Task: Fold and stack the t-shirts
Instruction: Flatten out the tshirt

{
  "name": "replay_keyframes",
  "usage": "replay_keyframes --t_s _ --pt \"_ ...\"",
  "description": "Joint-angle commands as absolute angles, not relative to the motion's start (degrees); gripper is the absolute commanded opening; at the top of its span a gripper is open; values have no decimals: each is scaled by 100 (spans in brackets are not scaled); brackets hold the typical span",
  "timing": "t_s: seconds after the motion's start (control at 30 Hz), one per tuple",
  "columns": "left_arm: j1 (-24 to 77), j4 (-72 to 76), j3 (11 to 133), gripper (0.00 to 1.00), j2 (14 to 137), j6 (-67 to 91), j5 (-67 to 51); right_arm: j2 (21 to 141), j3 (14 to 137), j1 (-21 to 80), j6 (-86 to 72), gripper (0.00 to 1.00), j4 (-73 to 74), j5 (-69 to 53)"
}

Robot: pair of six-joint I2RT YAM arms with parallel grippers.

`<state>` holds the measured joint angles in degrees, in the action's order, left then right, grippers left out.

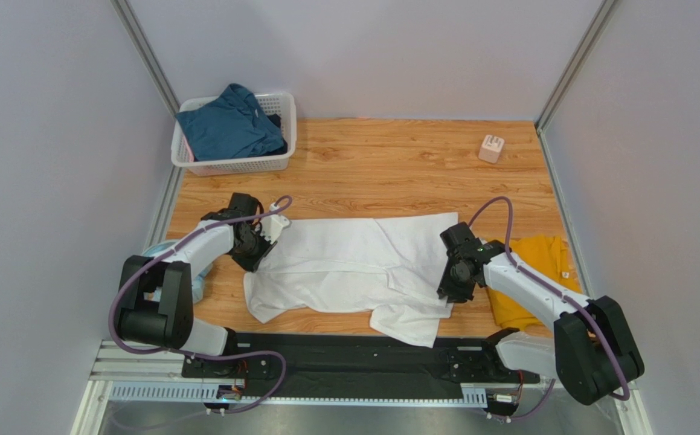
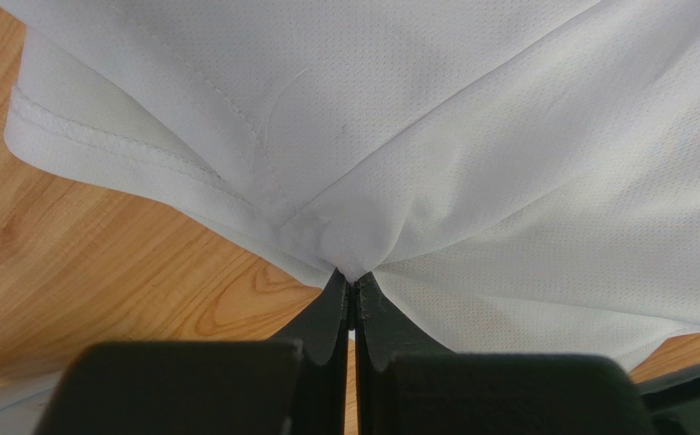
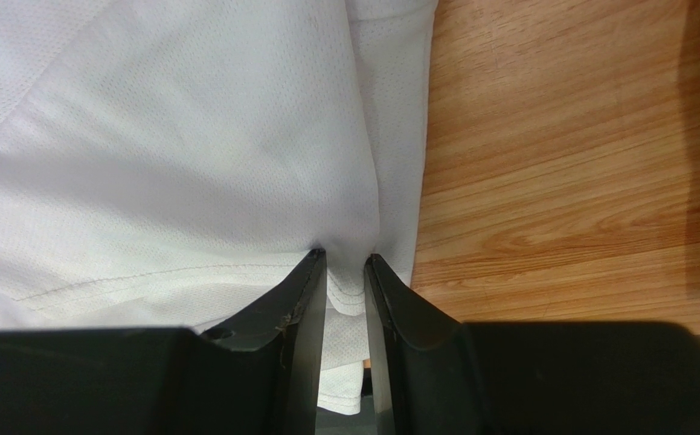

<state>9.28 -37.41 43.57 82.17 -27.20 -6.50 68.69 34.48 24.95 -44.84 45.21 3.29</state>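
A white t-shirt (image 1: 353, 263) lies spread across the middle of the wooden table. My left gripper (image 1: 267, 237) is at its left edge; in the left wrist view the gripper (image 2: 351, 279) is shut on a pinched fold of the white cloth (image 2: 508, 136). My right gripper (image 1: 450, 288) is at the shirt's right edge. In the right wrist view its jaws (image 3: 344, 258) stand a narrow gap apart, with the hem of the white cloth (image 3: 190, 136) between them. A mustard-yellow t-shirt (image 1: 535, 272) lies at the right. A dark teal t-shirt (image 1: 231, 127) sits in the basket.
The white lattice basket (image 1: 235, 165) stands at the back left corner. A small pale block (image 1: 491, 148) sits at the back right. A pale-blue curved object (image 1: 197, 288) lies by the left arm. Grey walls close in the table on three sides.
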Motion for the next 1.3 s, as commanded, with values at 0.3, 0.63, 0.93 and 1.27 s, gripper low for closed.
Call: replay_keyframes --t_s 0.3,0.63,0.93,1.27 --pt "940 -4042 5131 0 7629 -2628 -510 6250 5033 2514 -4307 0 5316 543" --pt "940 -5027 6988 0 7006 -2540 -571 5907 7963 2514 -3735 0 6354 993" --pt "940 -4562 5302 0 6873 -2461 -765 5687 6662 2496 -3929 0 6012 765" --pt "940 -4298 4905 33 7084 -2329 -896 5845 6786 2505 -3885 0 5933 703"
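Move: The right hand's half-open fingers straddle a fold of the t-shirt's right edge, just beneath the pads. From that hand the shirt's far right corner is about 18 cm ahead and 2 cm right, its loose flap some 6 cm back and 9 cm left, and the yellow cloth roughly 19 cm right and 4 cm ahead. The left hand already pinches the shirt's left edge at its pads; the shirt's near left corner is around 10 cm back and 2 cm right. Up and forward in one quick flick of both arms, after the right fingers shut on the shirt's right edge. The right hand climbs nearly 30 cm, then sinks and drifts back, ending about 19 cm up and 6 cm forward with its fingers swung forward 25 degrees. The left, holding its pinch, rises and drops back to 7 cm up, where its fingers start opening around the cloth. ##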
